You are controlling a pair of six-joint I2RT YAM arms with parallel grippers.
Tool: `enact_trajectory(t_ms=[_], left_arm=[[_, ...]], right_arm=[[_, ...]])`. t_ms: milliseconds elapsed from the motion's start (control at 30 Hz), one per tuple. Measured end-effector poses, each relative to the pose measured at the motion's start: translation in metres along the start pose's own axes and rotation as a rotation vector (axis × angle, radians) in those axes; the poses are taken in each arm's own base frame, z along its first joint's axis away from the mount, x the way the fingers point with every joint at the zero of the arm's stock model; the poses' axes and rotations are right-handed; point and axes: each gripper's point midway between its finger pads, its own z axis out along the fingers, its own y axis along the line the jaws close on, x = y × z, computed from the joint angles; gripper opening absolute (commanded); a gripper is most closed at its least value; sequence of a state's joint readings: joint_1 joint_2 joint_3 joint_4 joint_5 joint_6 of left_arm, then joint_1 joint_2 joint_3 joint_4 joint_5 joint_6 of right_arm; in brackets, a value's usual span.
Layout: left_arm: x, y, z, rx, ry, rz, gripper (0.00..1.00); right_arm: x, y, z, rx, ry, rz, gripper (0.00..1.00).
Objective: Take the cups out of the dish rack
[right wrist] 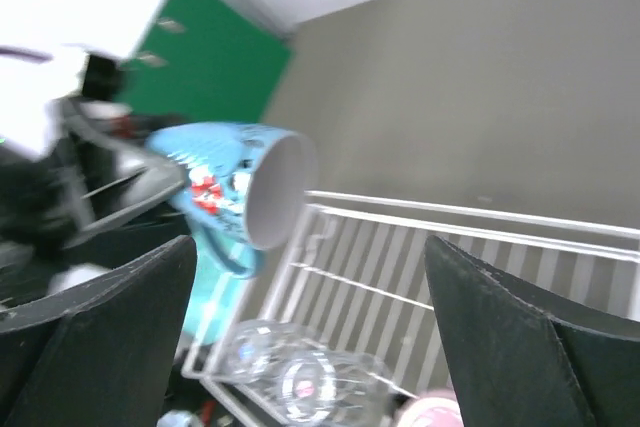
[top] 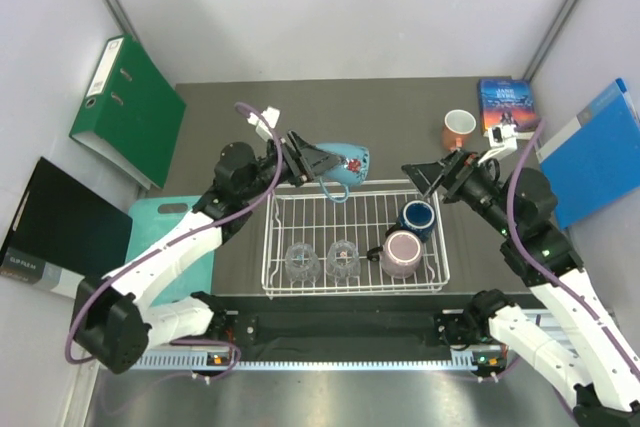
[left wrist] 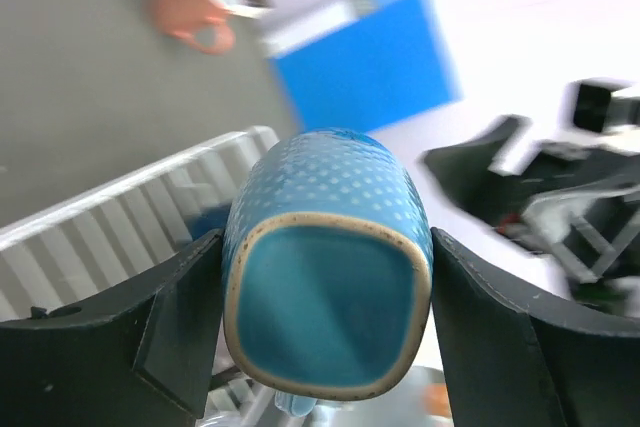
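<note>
My left gripper [top: 322,161] is shut on the light blue mug [top: 347,163], which lies on its side in the air over the far edge of the white dish rack [top: 350,290]. In the left wrist view both fingers press the mug's [left wrist: 330,247] sides, its base toward the camera. In the rack stand a navy mug [top: 417,217], a pink mug [top: 402,253] and two clear tumblers [top: 302,261] [top: 343,259]. An orange mug [top: 458,128] sits on the table at the far right. My right gripper [top: 425,175] hangs open above the rack's far right corner, nothing between its fingers [right wrist: 530,337].
A green binder [top: 128,107] leans at the far left, with a black folder [top: 55,227] and a teal cutting board [top: 165,247] left of the rack. A book [top: 507,105] and a blue folder [top: 600,152] lie at the far right.
</note>
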State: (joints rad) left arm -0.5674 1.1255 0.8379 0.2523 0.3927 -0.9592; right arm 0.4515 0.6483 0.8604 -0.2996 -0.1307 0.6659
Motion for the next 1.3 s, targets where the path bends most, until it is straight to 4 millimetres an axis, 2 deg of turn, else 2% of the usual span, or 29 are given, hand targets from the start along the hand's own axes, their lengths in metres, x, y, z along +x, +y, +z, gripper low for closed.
enact_trajectory(t_ms=[67, 267, 500, 767, 967, 1233, 1300], left_arm=[[0.001, -0.006, 0.002, 0.075, 0.012, -0.088, 0.00], [-0.001, -0.045, 0.010, 0.348, 0.084, -0.257, 0.00], [0.008, -0.067, -0.002, 0.428, 0.142, -0.250, 0.00], [0.015, -0.072, -0.003, 0.441, 0.164, -0.232, 0.00], [0.026, -0.070, 0.003, 0.434, 0.182, -0.218, 0.00], [0.036, -0.061, 0.013, 0.412, 0.200, -0.229, 0.00], [0.037, -0.060, 0.014, 0.414, 0.201, -0.228, 0.00]], right_arm=[[0.002, 0.012, 0.002, -0.068, 0.006, 0.022, 0.89], [0.012, 0.041, 0.004, -0.249, 0.054, 0.093, 0.88], [0.002, 0.066, 0.005, -0.375, 0.042, 0.118, 0.85], [0.006, 0.077, 0.018, -0.436, 0.077, 0.146, 0.75], [0.011, 0.090, 0.023, -0.481, 0.112, 0.161, 0.55], [0.023, 0.093, 0.036, -0.481, 0.162, 0.182, 0.40], [0.026, 0.094, 0.037, -0.483, 0.173, 0.187, 0.33]])
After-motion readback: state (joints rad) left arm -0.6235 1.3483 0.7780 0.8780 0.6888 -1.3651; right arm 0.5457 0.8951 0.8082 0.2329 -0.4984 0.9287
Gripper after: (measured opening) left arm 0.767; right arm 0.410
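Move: The blue mug is already in the left gripper, its middle about 4 cm right of that hand and 1 cm ahead; the open right gripper waits some 21 cm to the left hand's right and 3 cm back, about level. From the right hand the mug is roughly 17 cm left and 3 cm ahead. Some 20 cm below the right hand, the navy cup stands about 1 cm to its right, straight under, and the pink cup 2 cm left and 8 cm back. Swing the right gripper about 10 cm left towards the blue mug's open end, rising some 3 cm and turning counter-clockwise about 25 degrees, and close its fingers to under half open astride the rim wall. Keep the left gripper's hold and carry the mug to meet it, back and up, then right and a little down, about 5 cm each back and right, turning clockwise some 20 degrees. ##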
